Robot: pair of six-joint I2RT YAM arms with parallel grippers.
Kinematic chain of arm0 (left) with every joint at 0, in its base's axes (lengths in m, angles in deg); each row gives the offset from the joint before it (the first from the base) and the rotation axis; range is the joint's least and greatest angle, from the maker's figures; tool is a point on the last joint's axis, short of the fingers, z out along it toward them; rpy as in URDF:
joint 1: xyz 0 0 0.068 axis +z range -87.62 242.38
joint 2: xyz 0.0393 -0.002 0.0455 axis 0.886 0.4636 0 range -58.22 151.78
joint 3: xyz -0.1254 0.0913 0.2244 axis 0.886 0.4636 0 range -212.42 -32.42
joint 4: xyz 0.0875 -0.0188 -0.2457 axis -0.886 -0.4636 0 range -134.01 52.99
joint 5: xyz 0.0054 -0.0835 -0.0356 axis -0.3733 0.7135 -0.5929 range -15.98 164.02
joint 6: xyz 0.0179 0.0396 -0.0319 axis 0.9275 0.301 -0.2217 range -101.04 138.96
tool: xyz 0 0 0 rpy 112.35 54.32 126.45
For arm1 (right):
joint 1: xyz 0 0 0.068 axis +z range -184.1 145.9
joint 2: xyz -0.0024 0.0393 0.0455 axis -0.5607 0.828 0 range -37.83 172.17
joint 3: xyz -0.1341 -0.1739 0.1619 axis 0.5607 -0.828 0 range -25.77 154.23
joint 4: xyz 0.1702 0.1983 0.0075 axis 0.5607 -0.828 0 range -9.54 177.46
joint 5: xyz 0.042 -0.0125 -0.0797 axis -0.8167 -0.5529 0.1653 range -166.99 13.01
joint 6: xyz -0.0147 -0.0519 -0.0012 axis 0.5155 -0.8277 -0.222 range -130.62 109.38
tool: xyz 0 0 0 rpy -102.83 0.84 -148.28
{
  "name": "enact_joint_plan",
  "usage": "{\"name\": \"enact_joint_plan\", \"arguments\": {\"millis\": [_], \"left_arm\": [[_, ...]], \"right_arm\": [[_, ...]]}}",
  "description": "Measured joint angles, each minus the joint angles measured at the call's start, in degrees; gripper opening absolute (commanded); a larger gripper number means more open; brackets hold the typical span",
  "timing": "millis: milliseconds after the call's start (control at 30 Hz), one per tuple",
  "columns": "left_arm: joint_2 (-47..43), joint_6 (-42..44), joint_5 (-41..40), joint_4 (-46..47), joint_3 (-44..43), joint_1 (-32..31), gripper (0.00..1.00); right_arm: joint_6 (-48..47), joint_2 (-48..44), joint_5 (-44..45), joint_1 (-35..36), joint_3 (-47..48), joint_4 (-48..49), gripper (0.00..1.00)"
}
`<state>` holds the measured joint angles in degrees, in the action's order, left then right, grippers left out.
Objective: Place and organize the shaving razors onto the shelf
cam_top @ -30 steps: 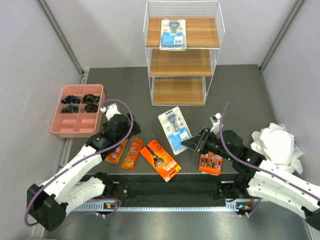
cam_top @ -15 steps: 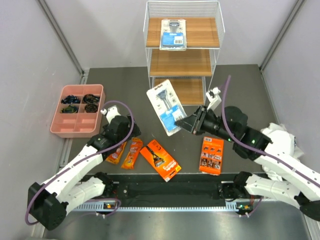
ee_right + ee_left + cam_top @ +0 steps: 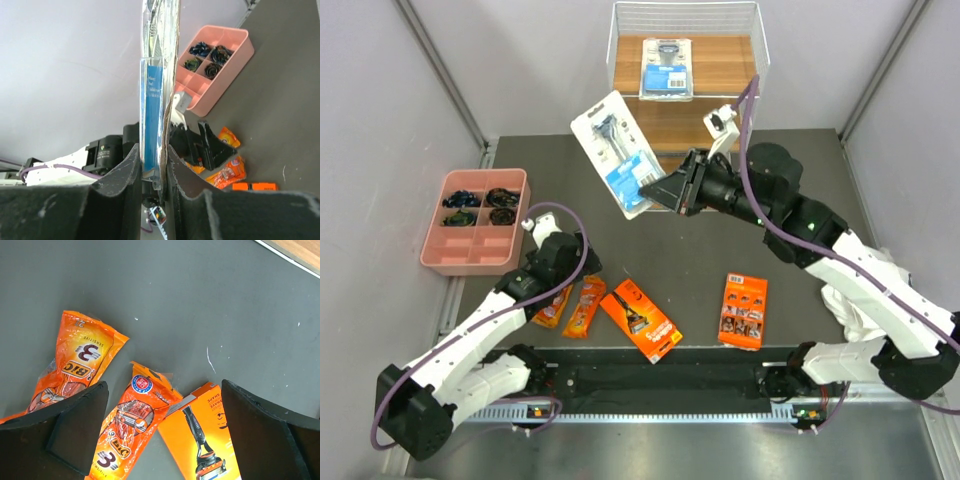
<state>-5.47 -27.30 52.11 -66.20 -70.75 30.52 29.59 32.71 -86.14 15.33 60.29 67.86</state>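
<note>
My right gripper [image 3: 663,190] is shut on a clear-and-blue blister card [image 3: 617,150] and holds it in the air, tilted, just in front of the shelf [image 3: 731,64]. In the right wrist view this card [image 3: 153,95] stands edge-on between the fingers [image 3: 125,175]. A second blister card [image 3: 667,68] lies on the shelf's top board. My left gripper [image 3: 165,440] hangs open above two orange pouches [image 3: 75,365] [image 3: 132,425] and the long orange-black box [image 3: 202,440]. An orange card [image 3: 743,311] lies on the table to the right.
A pink compartment tray [image 3: 430,250] with small dark items sits at the table's left edge. White cloth [image 3: 855,312] lies at the right, partly behind my right arm. Grey walls close in both sides.
My right arm has lifted the blister card off the table and carried it up and back toward the shelf. The left arm has stayed still.
</note>
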Motion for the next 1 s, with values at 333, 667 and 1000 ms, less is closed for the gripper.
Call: {"name": "enact_joint_plan", "arguments": {"millis": [333, 667, 1000], "left_arm": [[0.2, 1.2, 1.4, 0.1, 0.0, 0.0, 0.99], [0.9, 2.8, 4.4, 0.7, 0.0, 0.0, 0.99], [1.9, 3.4, 6.5, 1.3, 0.2, 0.0, 0.99]], "right_arm": [[-0.1, 6.3, -4.1, -8.8, 14.7, -2.5, 0.0], [3.9, 8.9, -6.6, -20.3, 19.6, -3.2, 0.0], [8.0, 11.0, -7.8, -27.6, 22.1, -5.1, 0.0]]}}
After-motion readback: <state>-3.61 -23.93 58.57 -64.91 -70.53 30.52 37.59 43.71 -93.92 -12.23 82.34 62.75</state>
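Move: The pinched razor pack is bound for the free spot on the top shelf, about 21 cm ahead of my right hand, 11 cm to its right and a little below it. The shelved razor pack lies just left of that spot, some 21 cm ahead and 2 cm to the right of my hand. The middle board is about 20 cm ahead, 5 cm right and 22 cm lower. From my left hand the free spot is roughly 18 cm ahead, 22 cm right and 24 cm up. Still pinching the razor pack by its near right corner, I carry it forward some 13 cm and about 11 cm to the right with my right hand towards the free part of the top shelf. I climb about 8 cm in the first half, then travel nearly level, while the hand swings about 20 degrees clockwise. My open left hand merely drifts a couple of centimetres right. ##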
